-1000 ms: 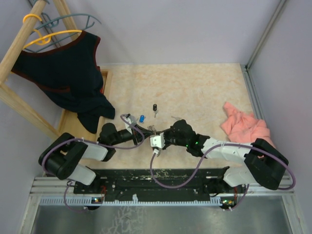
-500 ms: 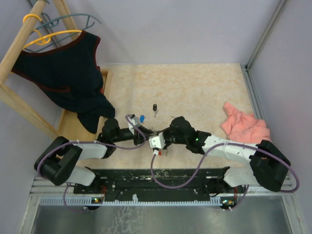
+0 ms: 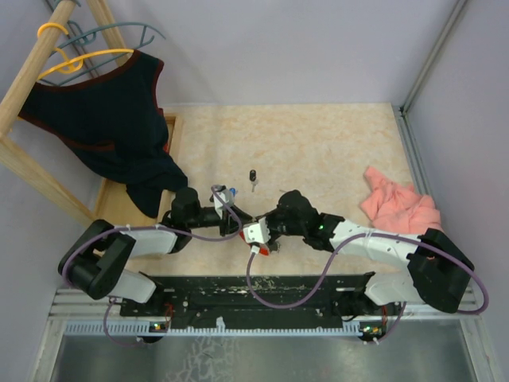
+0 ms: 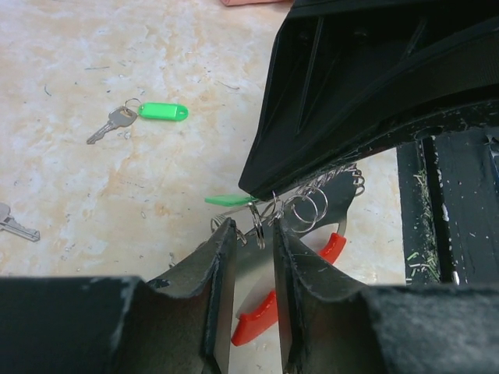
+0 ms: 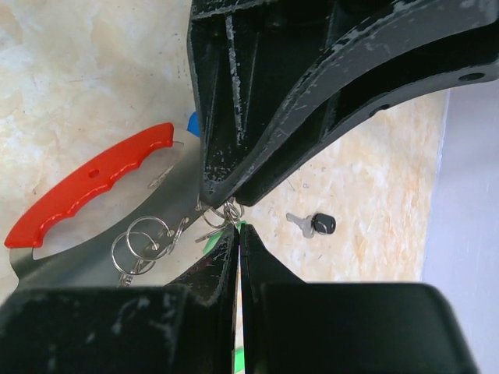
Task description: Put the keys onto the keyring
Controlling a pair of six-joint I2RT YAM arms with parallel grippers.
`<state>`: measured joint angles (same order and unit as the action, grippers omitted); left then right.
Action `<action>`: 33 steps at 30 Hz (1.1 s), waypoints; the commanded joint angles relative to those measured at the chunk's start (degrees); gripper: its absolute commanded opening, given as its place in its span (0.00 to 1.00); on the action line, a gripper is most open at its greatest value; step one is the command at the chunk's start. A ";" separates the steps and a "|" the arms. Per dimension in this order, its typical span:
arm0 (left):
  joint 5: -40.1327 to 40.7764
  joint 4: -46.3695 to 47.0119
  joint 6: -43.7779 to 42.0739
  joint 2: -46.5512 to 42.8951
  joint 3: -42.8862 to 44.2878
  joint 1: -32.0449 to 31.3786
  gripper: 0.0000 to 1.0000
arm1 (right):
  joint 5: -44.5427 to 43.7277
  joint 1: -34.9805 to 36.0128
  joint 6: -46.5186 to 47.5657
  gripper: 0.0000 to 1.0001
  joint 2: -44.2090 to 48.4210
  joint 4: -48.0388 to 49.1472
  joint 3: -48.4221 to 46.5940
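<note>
The keyring (image 5: 92, 184) is a red band on a grey metal strip hung with small split rings (image 5: 139, 237). It hangs between the two grippers just above the table, and its red part (image 4: 263, 313) shows below my left fingers. My right gripper (image 5: 237, 232) is shut on a green-headed key (image 4: 229, 200) beside those rings. My left gripper (image 4: 254, 227) faces it, jaws parted, with one split ring edge-on between the tips. From above, the left gripper (image 3: 238, 211) and right gripper (image 3: 256, 221) meet over the keyring (image 3: 260, 249).
Loose keys lie on the table: a green one (image 4: 162, 111), a black one (image 3: 253, 176) and a blue one (image 3: 233, 192). A pink cloth (image 3: 400, 208) lies at the right. A dark garment (image 3: 111, 119) hangs on a wooden rack at the left.
My left gripper has barely moved, and its jaws have parted. The right gripper stays shut, having stayed in about the same place.
</note>
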<state>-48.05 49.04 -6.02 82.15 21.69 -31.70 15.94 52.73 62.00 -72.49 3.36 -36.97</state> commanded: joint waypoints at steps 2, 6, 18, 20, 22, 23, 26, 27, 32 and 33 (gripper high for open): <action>-0.52 -1.83 0.41 0.40 1.16 0.33 0.30 | 0.98 0.29 -0.05 0.00 1.81 3.64 -4.12; -0.33 -2.01 1.14 -0.17 0.69 0.33 0.26 | 0.50 0.27 -0.37 0.00 2.00 4.02 -4.16; -0.46 -0.96 2.65 0.43 1.37 0.00 0.19 | 1.31 0.35 -1.34 0.00 2.00 4.80 -4.22; -0.02 -0.87 3.05 1.06 1.90 -0.24 0.15 | 1.72 0.40 -1.45 0.00 1.85 4.93 -4.40; 1.01 -0.87 3.38 1.52 2.15 -0.29 0.12 | 1.71 0.53 -1.46 0.00 1.82 4.88 -4.55; 1.55 -0.88 3.51 1.60 2.21 -0.29 0.09 | 1.63 0.53 -1.50 0.00 1.82 4.68 -4.66; 3.29 -1.04 3.69 1.50 2.07 -0.29 0.01 | 0.73 0.53 -1.41 0.00 2.28 4.08 -4.42; 4.20 -1.14 3.74 1.21 1.89 -0.33 0.01 | 0.05 0.59 -1.44 0.00 2.58 4.10 -4.04; 7.93 2.78 5.15 -0.82 -1.02 -0.16 0.01 | -4.28 0.54 -2.03 0.00 4.17 4.12 -0.96; 8.09 3.96 5.67 -1.07 -1.49 -0.12 0.01 | -4.88 0.53 -2.18 0.00 4.37 4.16 -0.31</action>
<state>-43.66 48.82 -2.09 82.98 22.35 -32.01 14.17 52.77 61.04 -71.99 3.64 -37.52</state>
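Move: The small ring of the keyring that the left hand wants stands between its parted fingertips, about 1 cm to its right and level with it. The keyring's red-handled holder lies roughly 5 cm back, 2 cm right and 5 cm below; the blue-tagged key is some 7 cm ahead, 6 cm left and 9 cm down. For the right hand, its shut fingertips beside that ring, the ring is about 2 cm to the left. The left fingers close on the small ring and pinch it beside the right fingertips, the hand first sinking about half a centimetre, then, once shut, easing some 1.5 cm forward with a 5-degree counter-clockwise turn. The right hand, shut throughout on its small metal piece, rises about half a centimetre, stays, then drifts slightly forward as well. ##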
